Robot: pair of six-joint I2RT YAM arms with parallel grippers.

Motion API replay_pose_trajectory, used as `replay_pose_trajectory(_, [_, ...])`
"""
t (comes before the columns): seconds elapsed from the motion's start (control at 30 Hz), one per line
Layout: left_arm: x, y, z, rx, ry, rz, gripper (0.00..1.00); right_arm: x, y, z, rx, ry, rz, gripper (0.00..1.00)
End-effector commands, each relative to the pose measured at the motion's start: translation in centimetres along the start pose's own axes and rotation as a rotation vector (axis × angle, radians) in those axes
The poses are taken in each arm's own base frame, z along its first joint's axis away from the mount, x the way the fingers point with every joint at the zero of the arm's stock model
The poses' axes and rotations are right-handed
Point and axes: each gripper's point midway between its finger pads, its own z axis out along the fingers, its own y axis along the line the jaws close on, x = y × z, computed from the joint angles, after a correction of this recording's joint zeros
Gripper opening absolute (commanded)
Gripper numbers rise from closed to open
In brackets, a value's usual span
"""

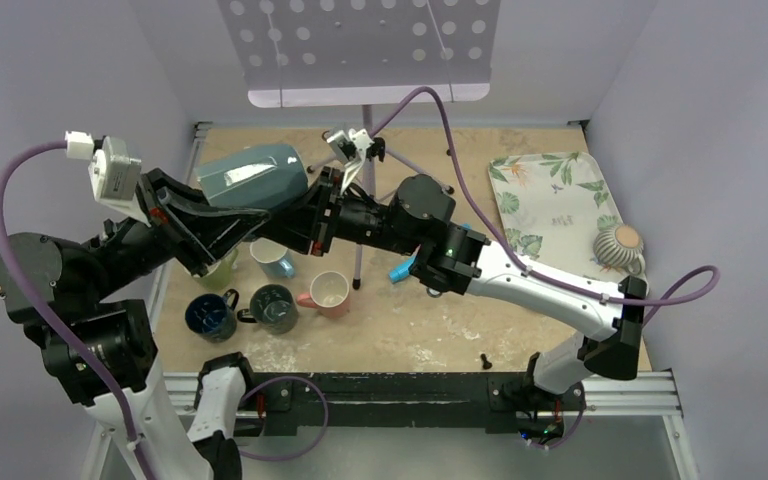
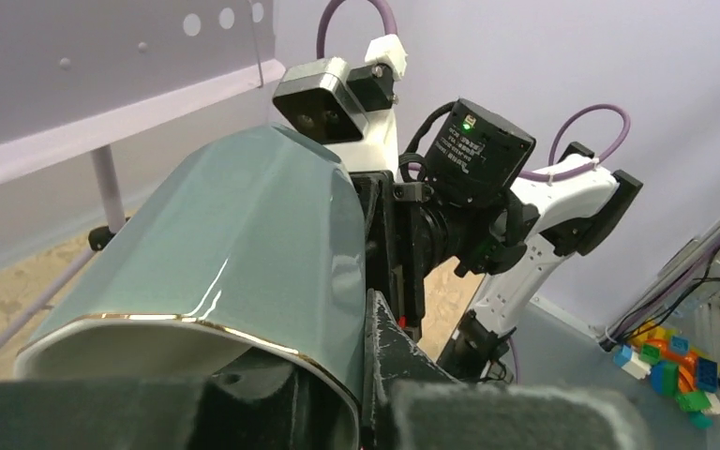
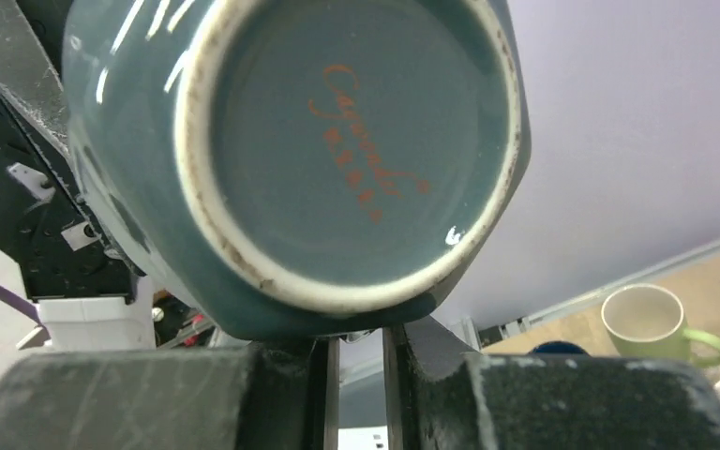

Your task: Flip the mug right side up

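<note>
The teal faceted mug [image 1: 250, 175] hangs in the air on its side above the table's back left. Its gold-edged mouth faces my left arm and its base faces my right arm. My left gripper [image 1: 218, 208] is shut on the mug's wall [image 2: 244, 244], one finger inside the mouth and one outside [image 2: 389, 337]. My right gripper [image 1: 312, 200] sits at the base end. In the right wrist view its fingers [image 3: 281, 375] stand nearly together just under the mug's base [image 3: 337, 141], shut on a part of the mug that the body hides.
Several mugs stand upright at front left: green [image 1: 222, 268], white and blue [image 1: 272, 258], pink [image 1: 328, 290], dark blue [image 1: 208, 315], dark teal [image 1: 272, 307]. A floral tray [image 1: 550, 190] holds a ridged mug [image 1: 618, 245]. A stand's pole [image 1: 358, 265] rises mid-table.
</note>
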Motion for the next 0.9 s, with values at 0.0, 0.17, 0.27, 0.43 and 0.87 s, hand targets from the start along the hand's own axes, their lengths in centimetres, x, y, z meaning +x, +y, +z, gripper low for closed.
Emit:
replay_pose_trajectory(0.0, [1.4,4.5,-0.3,-0.187,0.007,0.024,0.0,-4.8,3.5,-1.1,-0.065,-0.107,-0.118,0.03])
replay_pose_trajectory(0.17, [5.9,11.2,-4.5,-0.556,0.196,0.231,0.0,-4.7,-0.6,-3.3,0.175,-0.083,-0.208,0.9])
replay_pose_trajectory(0.27, [9.0,15.6,-9.0,-0.772,0.437,0.349,0.0,-5.2,-3.2,-5.5,0.332,-0.098,-0.26,0.94])
replay_pose_trajectory(0.43, [15.3,24.6,-16.7,-1.02,0.927,0.35,0.0,-5.7,-5.3,-8.3,0.467,-0.118,-0.324,0.95])
replay_pose_trajectory(0.87, [26.4,31.5,-26.7,-0.934,1.303,-0.091,0.0,-4.9,-6.8,-10.2,0.543,-0.078,-0.373,0.95])
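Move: Both grippers have the grey-green mug up in the air. The left fingers already pinch it at the rim, and its middle lies some 3 cm ahead, 3 cm left and 4 cm above the right gripper. From the left gripper the left table edge is about 28 cm left, 7 cm ahead and 52 cm below. Near it stand the navy mug (18 cm left, 4 ahead), green mug (18 left, 15 ahead) and dark mug (6 left, 6 ahead), all roughly 50 cm down. Open the right fingers wide to free the mug's handle side, then draw that gripper about 10 cm right and some 6 cm forward, turning it 30 degrees clockwise. Keep the left pinch on the rim and swing the mug about 35 cm down and 30 cm left, towards the left table edge, rolling the wrist some 90 degrees until the fingers point down. ##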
